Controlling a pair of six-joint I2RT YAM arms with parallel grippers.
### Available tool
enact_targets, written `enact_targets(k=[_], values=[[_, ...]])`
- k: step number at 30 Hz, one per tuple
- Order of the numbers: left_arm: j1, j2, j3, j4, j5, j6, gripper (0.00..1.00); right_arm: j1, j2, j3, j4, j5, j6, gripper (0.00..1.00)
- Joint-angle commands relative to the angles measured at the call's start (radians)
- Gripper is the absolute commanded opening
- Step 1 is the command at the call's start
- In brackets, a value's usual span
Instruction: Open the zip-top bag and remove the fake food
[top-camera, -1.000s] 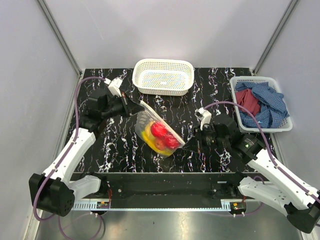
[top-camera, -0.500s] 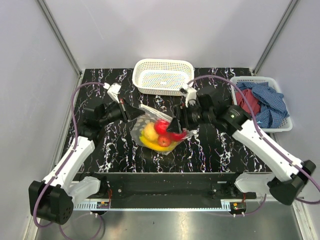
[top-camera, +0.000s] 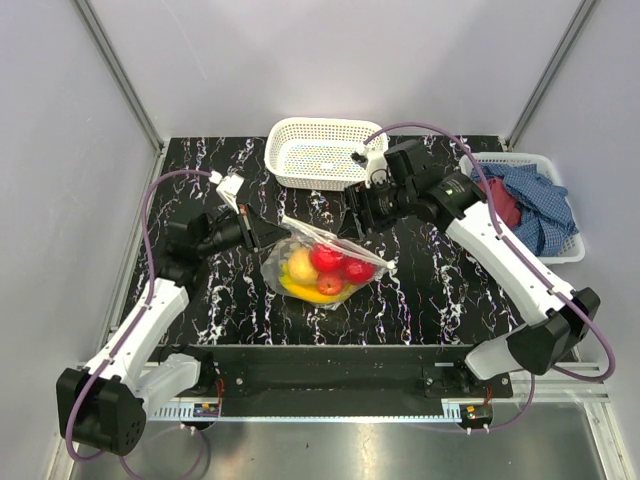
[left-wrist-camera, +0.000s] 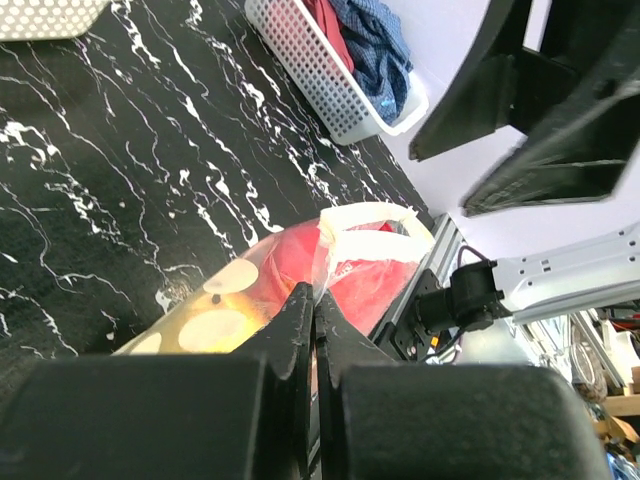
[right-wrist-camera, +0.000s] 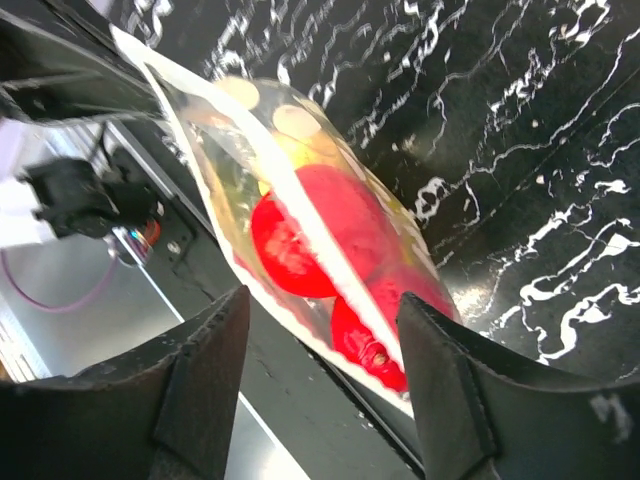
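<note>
The zip-top bag (top-camera: 322, 270), clear with white dots, hangs partly over the black marble table with its zip strip running from upper left to right. Inside are the fake food: a yellow fruit (top-camera: 302, 265), red pieces (top-camera: 324, 258) and a banana (top-camera: 300, 290). My left gripper (top-camera: 264, 232) is shut on the bag's left top edge; the left wrist view shows the film pinched between the jaws (left-wrist-camera: 315, 300). My right gripper (top-camera: 352, 222) is open, above the bag's far right edge. In the right wrist view the bag (right-wrist-camera: 290, 160) and red pieces (right-wrist-camera: 290, 245) lie between its spread fingers (right-wrist-camera: 322, 296).
A white mesh basket (top-camera: 327, 152) stands at the back centre. A second white basket (top-camera: 520, 205) with red and blue cloths is at the right edge, also in the left wrist view (left-wrist-camera: 330, 80). The metal rail (top-camera: 320, 365) runs along the near edge.
My right arm swung from the front right up and over the bag to its far side, jaws open. The bag shifted and sagged lower. My left gripper kept its hold.
</note>
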Motion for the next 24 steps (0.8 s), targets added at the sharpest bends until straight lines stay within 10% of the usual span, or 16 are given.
enact_targets(k=[1,16,24], values=[[-0.007,-0.016,-0.012,0.052,0.038,0.017,0.0,0.002,0.032,-0.002,-0.027,-0.031,-0.089,0.65],[-0.009,-0.001,0.009,0.062,0.043,0.003,0.0,0.003,0.074,-0.079,0.0,-0.142,-0.178,0.59],[-0.009,0.023,0.069,-0.019,-0.049,-0.042,0.06,0.003,0.074,-0.093,0.032,-0.174,-0.132,0.12]])
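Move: The bag's open zip rim, its strip on the side away from the robot, lies about 6 cm below the right hand, some 2 cm back and 1 cm left. In the bag, the big red fruit is roughly 4 cm back, 5 left and 11 down from that hand, the yellow fruit about 5 back, 11 left and 12 down. The white basket is some 22 cm ahead, 4 left and 20 down. From the left hand, the rim spot is about 14 cm right, 3 back, nearly level. The bag's far zip strip is pinched by the right hand, which sinks about 5 cm to it with a slight drift back, its wrist turning some 10 degrees counter-clockwise. The fingers, wide at first, narrow a little on the way down and close late to nearly shut, one either side of the strip. The left hand stays almost still and keeps its grip on the bag's left corner. ##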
